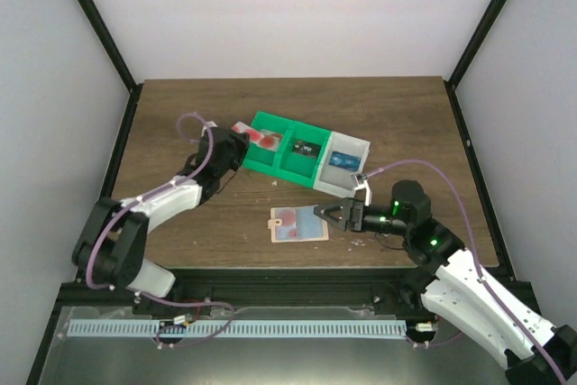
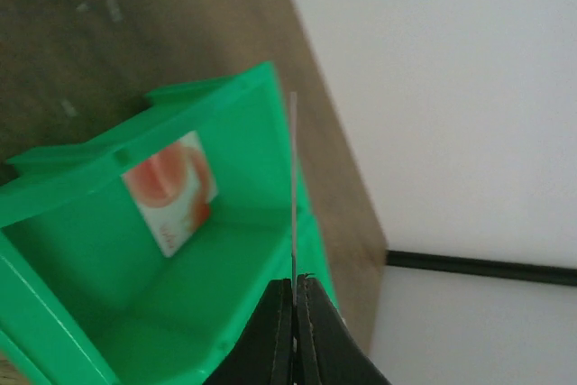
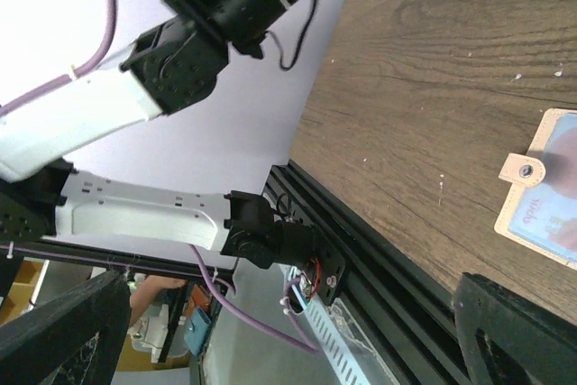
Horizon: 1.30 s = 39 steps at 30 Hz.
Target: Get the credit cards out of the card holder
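The card holder point(image 1: 297, 224) lies open on the table, pale blue inside with a tan edge and a tan tab at its left end. In the right wrist view the card holder point(image 3: 548, 188) shows only at the right edge. My right gripper point(image 1: 323, 215) point(image 3: 288, 286) is raised over the holder's right edge, open wide, with nothing between its fingers. My left gripper point(image 1: 240, 143) point(image 2: 295, 281) is shut on a thin card point(image 2: 293, 187), seen edge-on above the left green bin point(image 2: 225, 313). From above that card point(image 1: 257, 135) is red and white.
Two joined green bins point(image 1: 281, 164) and a white bin point(image 1: 359, 145) stand behind the holder. The middle bin holds a dark card point(image 1: 308, 149), the white one a blue card point(image 1: 343, 161). Another red and white card lies in the left bin.
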Each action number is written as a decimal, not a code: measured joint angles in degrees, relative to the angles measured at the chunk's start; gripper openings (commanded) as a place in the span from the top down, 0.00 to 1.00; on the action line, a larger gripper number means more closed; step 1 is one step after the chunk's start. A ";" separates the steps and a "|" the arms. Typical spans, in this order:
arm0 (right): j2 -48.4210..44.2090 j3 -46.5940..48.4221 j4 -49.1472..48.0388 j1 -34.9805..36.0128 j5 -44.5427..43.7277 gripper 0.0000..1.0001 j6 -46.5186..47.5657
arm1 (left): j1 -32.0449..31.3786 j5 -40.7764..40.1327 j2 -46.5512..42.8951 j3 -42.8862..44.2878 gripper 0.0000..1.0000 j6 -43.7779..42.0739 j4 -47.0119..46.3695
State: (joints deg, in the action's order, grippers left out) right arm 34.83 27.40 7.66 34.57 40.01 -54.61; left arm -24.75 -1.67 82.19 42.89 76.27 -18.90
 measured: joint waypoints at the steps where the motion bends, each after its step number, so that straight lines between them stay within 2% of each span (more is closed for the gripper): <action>1: -0.04 0.26 0.59 0.00 0.00 0.00 0.42 | -0.39 -0.90 1.77 0.90 1.00 0.68 1.07; 6: 0.59 2.43 4.44 0.00 -0.70 0.00 3.26 | -2.16 -3.54 11.72 8.63 1.00 5.07 6.43; 11: 3.45 6.78 8.63 0.00 -2.58 0.00 6.38 | -4.31 -5.81 15.69 14.08 1.00 8.83 9.27; 15: 5.86 9.90 10.82 0.00 -3.69 0.00 8.39 | -4.81 -6.49 16.61 14.62 1.00 10.12 8.37; 20: 8.61 12.70 11.78 0.00 -4.90 0.00 10.25 | -4.76 -7.98 16.96 11.23 1.00 7.50 0.50; 29: 14.38 14.23 13.03 0.00 -5.16 0.00 11.13 | -4.81 -10.03 17.64 14.25 1.00 9.03 5.40; 39: 14.86 15.10 13.27 0.00 -5.81 0.00 10.86 | -4.92 -9.20 24.24 17.90 1.00 9.35 7.48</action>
State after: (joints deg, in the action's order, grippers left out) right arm 49.69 42.50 20.93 34.57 34.20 -43.75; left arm -29.67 -10.87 106.43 60.80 85.62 -11.42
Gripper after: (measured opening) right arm 0.996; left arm 0.027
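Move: Ahead of the left hand, which already holds a red-and-white card, the green box's left compartment lies some 6 cm forward, 5 cm right and about 15 cm lower. The right compartment is about 2 cm forward and 15 cm right; the white tray is 3 cm back and 26 cm right; the card holder is 23 cm back, 13 cm right and 18 cm below. From the right hand, the left compartment is roughly 31 cm forward, 12 cm left and 21 cm below. Lowering the card towards the green box's left compartment, the left hand sinks about 8 cm while going forward and to the right, with a pause partway down; its fingers tip some 15 degrees further down, swing slightly counter-clockwise and stay shut on the card. The open, empty right hand drifts about 4 cm forward, its fingers dipping. ##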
